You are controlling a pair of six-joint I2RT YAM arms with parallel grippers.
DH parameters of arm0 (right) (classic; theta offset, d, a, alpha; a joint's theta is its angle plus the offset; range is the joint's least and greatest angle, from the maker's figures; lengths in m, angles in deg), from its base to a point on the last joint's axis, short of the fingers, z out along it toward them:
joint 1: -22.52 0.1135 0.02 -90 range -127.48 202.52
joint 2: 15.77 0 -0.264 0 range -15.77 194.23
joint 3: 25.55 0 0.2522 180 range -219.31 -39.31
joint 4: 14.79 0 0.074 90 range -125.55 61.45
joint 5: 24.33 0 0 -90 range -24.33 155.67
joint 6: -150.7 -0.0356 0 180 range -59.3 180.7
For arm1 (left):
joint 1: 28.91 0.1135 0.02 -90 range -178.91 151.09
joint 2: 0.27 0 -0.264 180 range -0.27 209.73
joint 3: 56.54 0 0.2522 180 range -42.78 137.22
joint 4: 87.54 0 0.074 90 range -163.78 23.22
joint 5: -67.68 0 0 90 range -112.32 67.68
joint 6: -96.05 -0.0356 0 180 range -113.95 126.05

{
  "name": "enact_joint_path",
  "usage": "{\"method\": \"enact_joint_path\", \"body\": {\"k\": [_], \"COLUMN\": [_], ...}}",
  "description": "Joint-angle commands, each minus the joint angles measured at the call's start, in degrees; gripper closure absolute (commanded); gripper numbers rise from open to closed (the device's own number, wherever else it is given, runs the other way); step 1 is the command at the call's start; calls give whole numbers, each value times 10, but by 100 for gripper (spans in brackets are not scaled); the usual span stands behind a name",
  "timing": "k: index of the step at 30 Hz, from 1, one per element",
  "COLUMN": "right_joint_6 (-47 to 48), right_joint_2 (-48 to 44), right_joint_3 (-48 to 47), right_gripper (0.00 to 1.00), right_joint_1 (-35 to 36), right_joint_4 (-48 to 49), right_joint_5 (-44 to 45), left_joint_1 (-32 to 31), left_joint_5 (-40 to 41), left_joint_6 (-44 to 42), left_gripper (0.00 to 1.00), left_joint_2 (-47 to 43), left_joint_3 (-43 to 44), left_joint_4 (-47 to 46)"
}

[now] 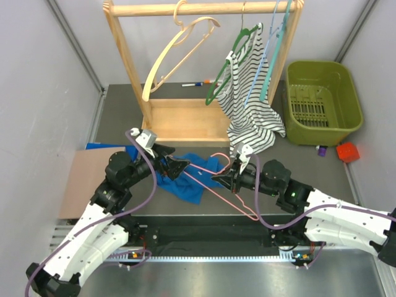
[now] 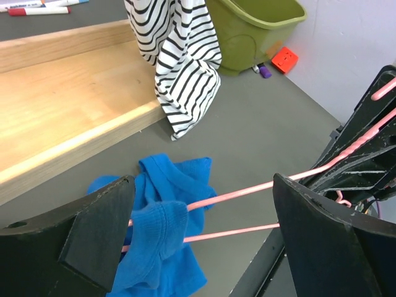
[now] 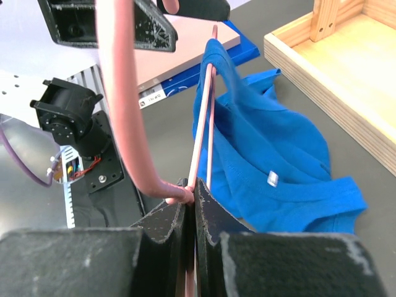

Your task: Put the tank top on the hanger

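The royal-blue tank top lies crumpled on the dark table in front of the wooden rack. The thin pink wire hanger lies slantwise, its left end inside the fabric. My right gripper is shut on the hanger's wire by the hook, above the tank top. My left gripper is open wide over the tank top. In the left wrist view a fold of the tank top drapes over the hanger's two wires, close to the left finger.
A wooden clothes rack stands behind, with a cream hanger, a green hanger and a black-and-white striped top. A green basket and a red block are at right. A pink board lies at left.
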Motion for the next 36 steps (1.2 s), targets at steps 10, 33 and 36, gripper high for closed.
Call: {"method": "enact_joint_path", "body": {"k": [10, 33, 36], "right_joint_6": [-5, -7, -4], "right_joint_2": [13, 25, 35], "right_joint_3": [-32, -79, -82], "right_gripper": [100, 100, 100], "right_joint_1": [-17, -90, -96], "right_joint_4": [53, 6, 8], "right_joint_5": [-88, -285, -307], "left_joint_1": [-6, -80, -84], "left_joint_5": [-112, -285, -291], "left_joint_6": [-15, -34, -34], "left_gripper": [11, 62, 67], "left_joint_2": [-20, 136, 137], "left_joint_3": [-11, 29, 28], "left_joint_4": [-118, -86, -86]}}
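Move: The left hand is open above the hanger's left end. Its target, the left shoulder bar close to the hanger's neck, lies about 4 cm back, 7 cm to its right and 3 cm below. The tank top's raised strap is looped over the bars some 3 cm under these fingers; the rack's tray is about 16 cm ahead, 2 cm right and 15 cm lower. From the right hand, which grips the neck, that piece of bar is some 5 cm left and 1 cm forward. After rising about 2 cm clear of the strap, the left hand sweeps some 10 cm diagonally back and to the right along the hanger, sinking again to slightly below its starting height, while it turns roughly 35 degrees clockwise and narrows its wide-open fingers to about a third, one on each side of the shoulder bar beside the right gripper. The right hand keeps its pinch on the neck and carries the hanger back about 3 cm, turning it counter-clockwise to bring the bar round to the incoming fingers. ##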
